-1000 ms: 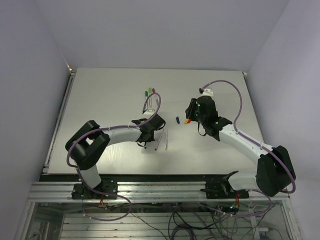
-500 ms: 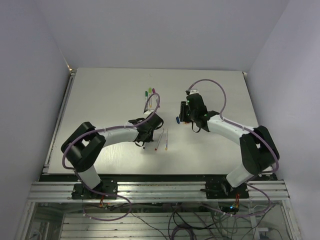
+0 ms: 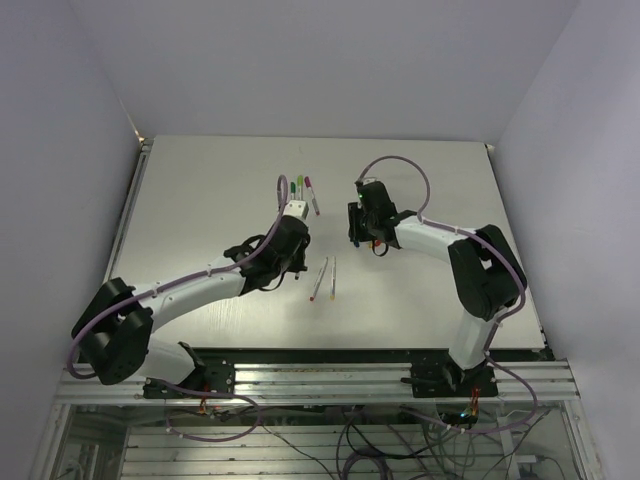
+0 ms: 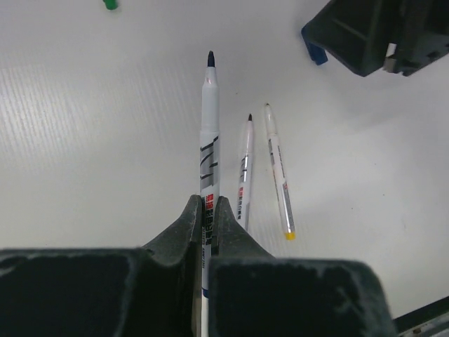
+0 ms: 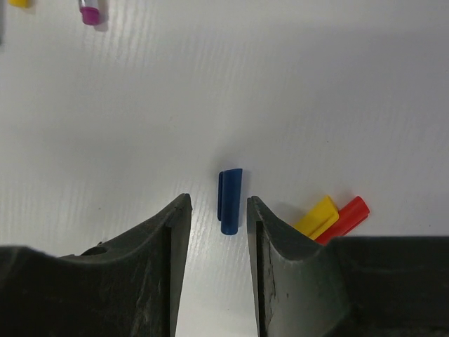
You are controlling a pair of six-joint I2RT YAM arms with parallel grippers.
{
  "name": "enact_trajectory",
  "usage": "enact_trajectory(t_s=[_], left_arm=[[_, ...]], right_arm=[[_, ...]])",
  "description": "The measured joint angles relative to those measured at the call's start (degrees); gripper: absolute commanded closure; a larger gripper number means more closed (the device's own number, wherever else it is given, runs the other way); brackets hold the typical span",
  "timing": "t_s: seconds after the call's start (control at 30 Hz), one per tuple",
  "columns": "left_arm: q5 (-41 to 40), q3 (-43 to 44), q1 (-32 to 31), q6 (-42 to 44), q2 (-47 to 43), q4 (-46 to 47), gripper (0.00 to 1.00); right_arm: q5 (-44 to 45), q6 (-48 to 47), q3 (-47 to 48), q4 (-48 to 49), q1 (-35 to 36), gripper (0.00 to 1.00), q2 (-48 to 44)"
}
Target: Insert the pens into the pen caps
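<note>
My left gripper (image 4: 208,205) is shut on a white pen (image 4: 209,126) whose dark tip points away from the wrist, above the table. Two more pens (image 4: 244,168) lie side by side just right of it, one with a yellow end (image 4: 278,168). In the top view the left gripper (image 3: 293,262) is left of these pens (image 3: 320,280). My right gripper (image 5: 217,203) is open and low over the table, with the blue pen cap (image 5: 230,191) lying between its fingertips. A yellow cap (image 5: 317,216) and a red cap (image 5: 344,219) lie beside its right finger.
Capped pens lie at the back near the table's middle, one with a green cap (image 3: 297,183) and one with a purple cap (image 3: 312,195). The purple pen's rear end (image 5: 91,14) shows at the top left of the right wrist view. The table's edge (image 3: 140,200) runs along the left.
The right gripper has swung left and down over the blue cap, its jaws widening. The left arm has lifted its pen higher above the table.
</note>
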Motion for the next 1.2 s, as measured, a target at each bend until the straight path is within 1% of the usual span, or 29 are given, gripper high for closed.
enact_trajectory(t_s=[0.2, 0.5, 0.83, 0.87, 0.93, 0.97, 1.0, 1.03, 1.2], left_arm=[[3.1, -2.4, 0.1, 1.1, -2.1, 3.3, 0.93], [5.9, -2.5, 0.3, 1.7, -2.4, 5.8, 0.93], [7.4, -2.5, 0.6, 2.0, -2.2, 6.6, 0.93], [7.5, -2.5, 0.7, 2.0, -2.1, 6.7, 0.93], [7.5, -2.5, 0.9, 2.0, -2.0, 6.8, 0.93], [7.5, -2.5, 0.9, 2.0, -2.0, 6.9, 0.93], [7.5, -2.5, 1.0, 2.0, -2.0, 6.9, 0.93], [7.5, -2.5, 1.1, 2.0, -2.0, 6.9, 0.93], [7.5, -2.6, 1.2, 1.9, -2.0, 6.9, 0.93]], right_arm=[[0.3, 0.0, 0.6, -1.1, 0.0, 0.63, 2.0], [0.9, 0.0, 1.8, -1.6, 0.0, 0.64, 4.8], [3.0, 0.5, 3.4, -3.0, 0.1, 0.71, 5.9], [3.1, 0.6, 3.4, -3.1, 0.1, 0.73, 5.9], [3.2, 0.6, 3.4, -3.2, 0.2, 0.8, 5.9], [3.4, 0.7, 3.4, -3.3, 0.3, 0.86, 6.0], [3.5, 0.8, 3.4, -3.4, 0.4, 0.96, 6.0], [3.7, 0.8, 3.4, -3.5, 0.4, 1.0, 6.0], [3.8, 1.8, 3.8, -4.2, 0.5, 1.0, 6.0]])
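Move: The blue cap lies just under the right hand's open fingers, about 3 cm below and 1 cm to the right. The yellow cap lies roughly 6 cm right of the hand and level with it, the red cap 7 cm right and 1 cm ahead. From the left hand, which already holds a pen, the blue cap is some 10 cm ahead, 12 cm right and 11 cm down; the red pen lies 4 cm right and the yellow pen 7 cm right, both neither ahead nor back. The blue cap is what the right hand sinks onto, about 3 cm almost straight down with its fingers parted; once down, they close and pinch the cap by its sides. Meanwhile the left hand keeps its grip on the pen and eases about 2 cm to the right and a little up, turning slightly clockwise. ##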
